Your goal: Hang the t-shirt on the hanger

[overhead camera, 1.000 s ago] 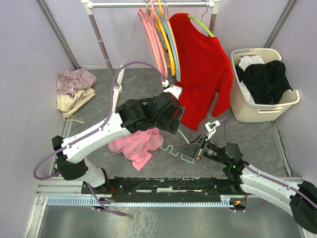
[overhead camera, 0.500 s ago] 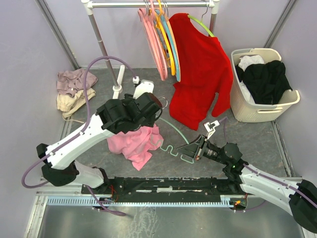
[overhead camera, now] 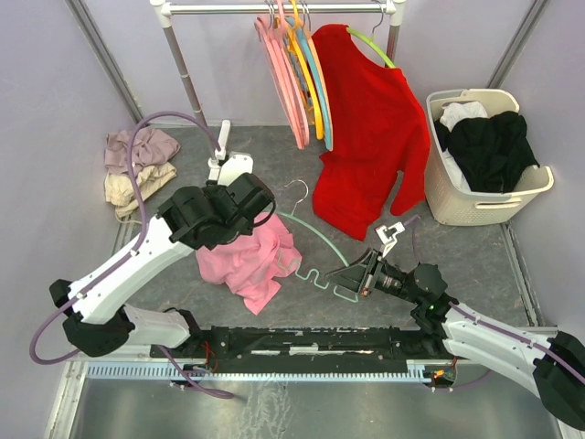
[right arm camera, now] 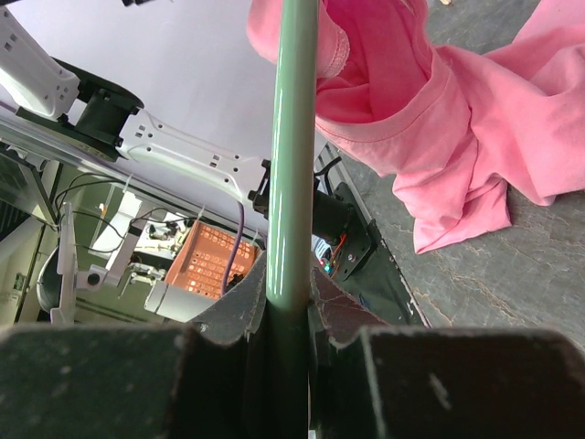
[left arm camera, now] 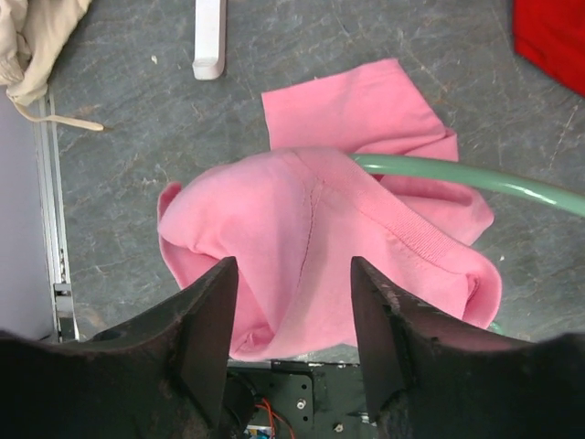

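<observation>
The pink t-shirt (overhead camera: 249,263) lies crumpled on the grey floor, left of centre. The mint-green hanger (overhead camera: 315,233) lies tilted beside it, with one end running in under the shirt's ribbed collar (left arm camera: 416,233). My right gripper (overhead camera: 355,274) is shut on the hanger's bar (right arm camera: 294,137), with the shirt (right arm camera: 439,101) beyond it. My left gripper (overhead camera: 236,218) hovers over the shirt. In its wrist view the gripper (left arm camera: 292,273) is open and empty, with the shirt (left arm camera: 302,229) and the hanger (left arm camera: 475,178) below it.
A clothes rail (overhead camera: 274,7) at the back holds pink hangers (overhead camera: 283,73) and a red shirt (overhead camera: 370,128) on a lime-green hanger. A beige laundry basket (overhead camera: 448,197) stands at the right. A pile of beige and pink clothes (overhead camera: 132,165) lies at the left. The rail's white foot (left arm camera: 208,37) is near the shirt.
My left arm has swung left and back, away from the red shirt, and is now over the pink t-shirt. The hanger's hook is uncovered. The right arm has not moved.
</observation>
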You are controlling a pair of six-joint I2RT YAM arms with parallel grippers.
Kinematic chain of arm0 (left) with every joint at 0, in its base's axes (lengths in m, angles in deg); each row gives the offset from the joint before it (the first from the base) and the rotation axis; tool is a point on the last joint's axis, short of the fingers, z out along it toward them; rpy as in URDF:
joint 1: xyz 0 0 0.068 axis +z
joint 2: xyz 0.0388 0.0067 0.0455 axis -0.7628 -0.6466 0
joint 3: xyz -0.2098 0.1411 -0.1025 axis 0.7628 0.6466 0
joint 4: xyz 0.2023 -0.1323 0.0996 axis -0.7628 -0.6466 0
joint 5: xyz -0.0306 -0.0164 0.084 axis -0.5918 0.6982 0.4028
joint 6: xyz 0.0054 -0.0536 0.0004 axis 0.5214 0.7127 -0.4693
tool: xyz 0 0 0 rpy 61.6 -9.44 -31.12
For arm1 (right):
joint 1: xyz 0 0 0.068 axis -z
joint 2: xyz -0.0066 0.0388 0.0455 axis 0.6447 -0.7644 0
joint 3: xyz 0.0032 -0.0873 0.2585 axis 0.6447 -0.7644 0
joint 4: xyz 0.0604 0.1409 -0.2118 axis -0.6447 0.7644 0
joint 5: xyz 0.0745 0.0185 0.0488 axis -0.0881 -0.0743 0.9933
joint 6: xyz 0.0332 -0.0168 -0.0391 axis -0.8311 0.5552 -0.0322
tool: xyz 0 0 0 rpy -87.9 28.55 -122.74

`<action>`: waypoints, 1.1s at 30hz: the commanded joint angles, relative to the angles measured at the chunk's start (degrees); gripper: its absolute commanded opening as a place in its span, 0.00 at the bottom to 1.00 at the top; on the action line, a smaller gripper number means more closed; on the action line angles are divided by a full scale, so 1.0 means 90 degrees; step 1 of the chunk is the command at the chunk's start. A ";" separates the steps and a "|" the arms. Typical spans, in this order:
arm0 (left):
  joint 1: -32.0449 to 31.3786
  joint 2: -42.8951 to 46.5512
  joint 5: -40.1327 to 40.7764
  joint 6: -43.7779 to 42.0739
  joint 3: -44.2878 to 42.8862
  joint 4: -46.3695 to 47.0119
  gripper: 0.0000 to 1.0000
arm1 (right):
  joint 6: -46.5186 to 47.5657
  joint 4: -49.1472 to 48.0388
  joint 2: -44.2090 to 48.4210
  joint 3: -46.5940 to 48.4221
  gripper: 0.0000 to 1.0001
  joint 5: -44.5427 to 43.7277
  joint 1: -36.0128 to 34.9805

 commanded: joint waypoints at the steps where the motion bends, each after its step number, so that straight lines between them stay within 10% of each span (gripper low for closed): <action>1: 0.0058 0.0174 -0.0228 0.0267 0.0285 0.0254 0.56 | 0.0011 -0.0946 0.0070 0.0123 0.02 0.0036 -0.0023; 11: 0.0130 -0.0146 -0.0564 -0.0027 0.0461 0.0578 0.47 | -0.0007 -0.0978 0.0093 0.0168 0.02 0.0055 -0.0026; 18: 0.0187 -0.0378 -0.0390 -0.0107 0.0169 0.0500 0.03 | -0.0056 -0.0993 0.0155 0.0191 0.02 0.0061 -0.0025; 25: 0.0187 -0.1091 -0.0398 -0.0592 -0.1792 0.0043 0.03 | -0.0217 -0.0907 0.0460 0.0386 0.02 0.0349 -0.0023; 33: 0.0177 -0.2032 -0.1351 -0.1391 -0.4254 -0.0065 0.03 | 0.0954 0.2806 0.2298 0.1392 0.02 0.0739 -0.0022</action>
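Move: The t-shirt's raised edge, over the hanger's hidden left end, lies some 4 cm below the open left fingers and about 1 cm to their right. The hanger's bar comes out of the cloth roughly 10 cm right, 3 cm ahead and 4 cm below; its hook is about 15 cm right, 9 cm ahead, 2 cm below. From the right hand, gripping the hanger, that shirt edge is around 27 cm left, 12 cm ahead and 4 cm above. The left fingers pinch the t-shirt's raised edge after sinking about 4 cm and closing, then carry it up roughly 11 cm while heading right and forward, tilting slightly. The right hand keeps its grip on the hanger, waits, then follows upward about 5 cm, tipping some 10 degrees. ##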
